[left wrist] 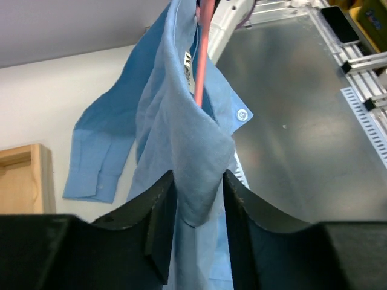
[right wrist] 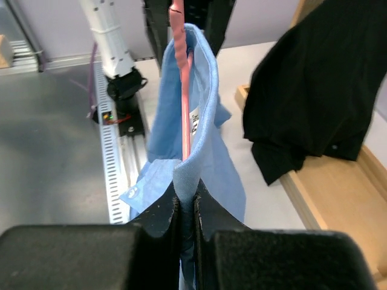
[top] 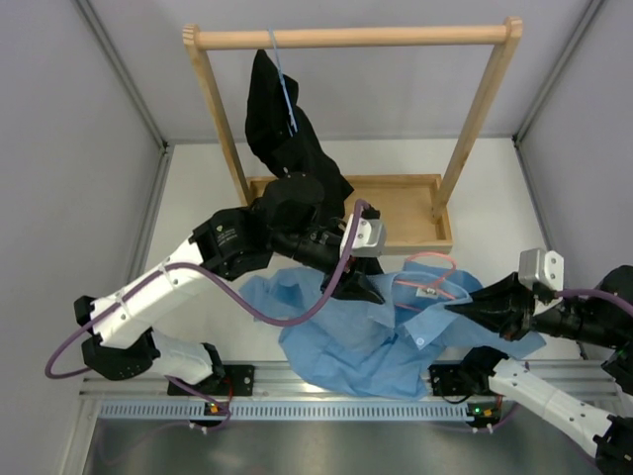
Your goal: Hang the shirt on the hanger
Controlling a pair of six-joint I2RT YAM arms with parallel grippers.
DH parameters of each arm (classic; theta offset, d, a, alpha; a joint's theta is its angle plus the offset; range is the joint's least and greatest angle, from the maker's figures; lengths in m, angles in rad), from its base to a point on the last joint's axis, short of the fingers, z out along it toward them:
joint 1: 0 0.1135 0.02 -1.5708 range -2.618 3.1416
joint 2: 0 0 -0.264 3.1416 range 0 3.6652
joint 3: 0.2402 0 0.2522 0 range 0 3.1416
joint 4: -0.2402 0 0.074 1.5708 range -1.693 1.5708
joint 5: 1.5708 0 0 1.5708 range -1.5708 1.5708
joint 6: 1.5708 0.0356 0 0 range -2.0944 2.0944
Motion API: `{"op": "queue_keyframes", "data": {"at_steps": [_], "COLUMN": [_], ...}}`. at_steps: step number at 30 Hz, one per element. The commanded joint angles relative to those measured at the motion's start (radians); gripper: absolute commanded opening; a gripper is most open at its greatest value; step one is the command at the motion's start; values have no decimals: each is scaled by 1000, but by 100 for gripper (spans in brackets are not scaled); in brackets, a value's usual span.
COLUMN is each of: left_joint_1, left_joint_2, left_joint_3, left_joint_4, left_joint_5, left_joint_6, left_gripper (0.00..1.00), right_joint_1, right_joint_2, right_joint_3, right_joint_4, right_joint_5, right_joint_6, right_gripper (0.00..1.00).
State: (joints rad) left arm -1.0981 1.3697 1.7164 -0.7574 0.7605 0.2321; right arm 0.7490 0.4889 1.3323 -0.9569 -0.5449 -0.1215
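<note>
The light blue shirt [top: 346, 346] lies crumpled on the table between my two arms, its collar lifted. The pink hanger [top: 435, 256] runs inside the raised collar, its hook toward the rack. My left gripper [top: 364, 289] is at the collar's left end. In the left wrist view its jaws [left wrist: 198, 175] stand apart with a loose fold of the shirt [left wrist: 163, 121] hanging between them, below the hanger [left wrist: 202, 60]. My right gripper [top: 453, 309] is shut on the collar's other end. The right wrist view shows its jaws [right wrist: 186, 196] pinching the hanger [right wrist: 181, 78]'s arm through the shirt [right wrist: 208, 90].
A wooden rack [top: 356, 38] stands at the back on a wooden tray base [top: 406, 203]. A black shirt [top: 282, 129] hangs from it on a light-blue hanger [top: 287, 89], close behind my left arm. A slotted rail [top: 297, 408] runs along the near edge.
</note>
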Motion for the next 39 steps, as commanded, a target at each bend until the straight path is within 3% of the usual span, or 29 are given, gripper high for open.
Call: {"op": "queue_keyframes", "data": {"at_steps": [1,2,3,6,9,15,17,20,24,31,35,39], "left_joint_1": [3,3,3,4,3,3,1,3,3,3,3,3], "left_joint_2": [-60,-81,-93,-132,-173,-306,-377,-460,-546,-627,-673,-698], "left_joint_3": [11,0,-11,-31,-31,-60,-84,-139,-244,-356,-472,-573], "left_joint_4": [113,159,185,231,233,233,233,231,210,113,98,92], "left_joint_5": [-130,-177,-281,-413,-500,-716,-844,-1026,-1163,-1245,-1216,-1216], "left_joint_6": [-45,-62,-92,-135,-155,-217,-228,-309,-339,-376,-379,-366], "left_gripper": [44,68,71,92,98,98,98,98,98,98,98,98], "right_joint_1": [7,7,7,9,10,16,29,56,96,205,263,268], "right_joint_2": [7,2,-4,5,33,80,96,125,177,309,394,460], "right_joint_3": [64,82,93,139,202,370,458,580,712,998,996,1021], "right_joint_4": [53,55,53,18,-48,-163,-193,-241,-281,-330,-301,-188], "right_joint_5": [139,181,259,370,427,545,586,625,697,899,962,1124], "right_joint_6": [22,34,54,83,82,79,82,98,114,158,142,70], "right_gripper": [0,0,0,0,0,0,0,0,0,0,0,0]}}
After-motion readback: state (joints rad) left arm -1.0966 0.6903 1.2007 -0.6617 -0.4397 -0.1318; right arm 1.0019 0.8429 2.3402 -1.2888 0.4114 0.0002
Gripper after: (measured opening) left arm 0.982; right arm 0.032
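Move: The free right end of the rack's bar, where the held shirt and hanger belong, lies about 38 cm ahead of the right hand, 5 cm left and 15 cm up. The rack's right post stands level with it, about 9 cm farther right; the black shirt hangs about 35 cm ahead of this hand, 29 cm left and 8 cm lower. From the left hand, that bar end is roughly 36 cm ahead, 10 cm right and 15 cm up. Left lets go and swings 20 cm left-forward; right, still pinching, lifts shirt and hanger some 17 cm, rightward. ##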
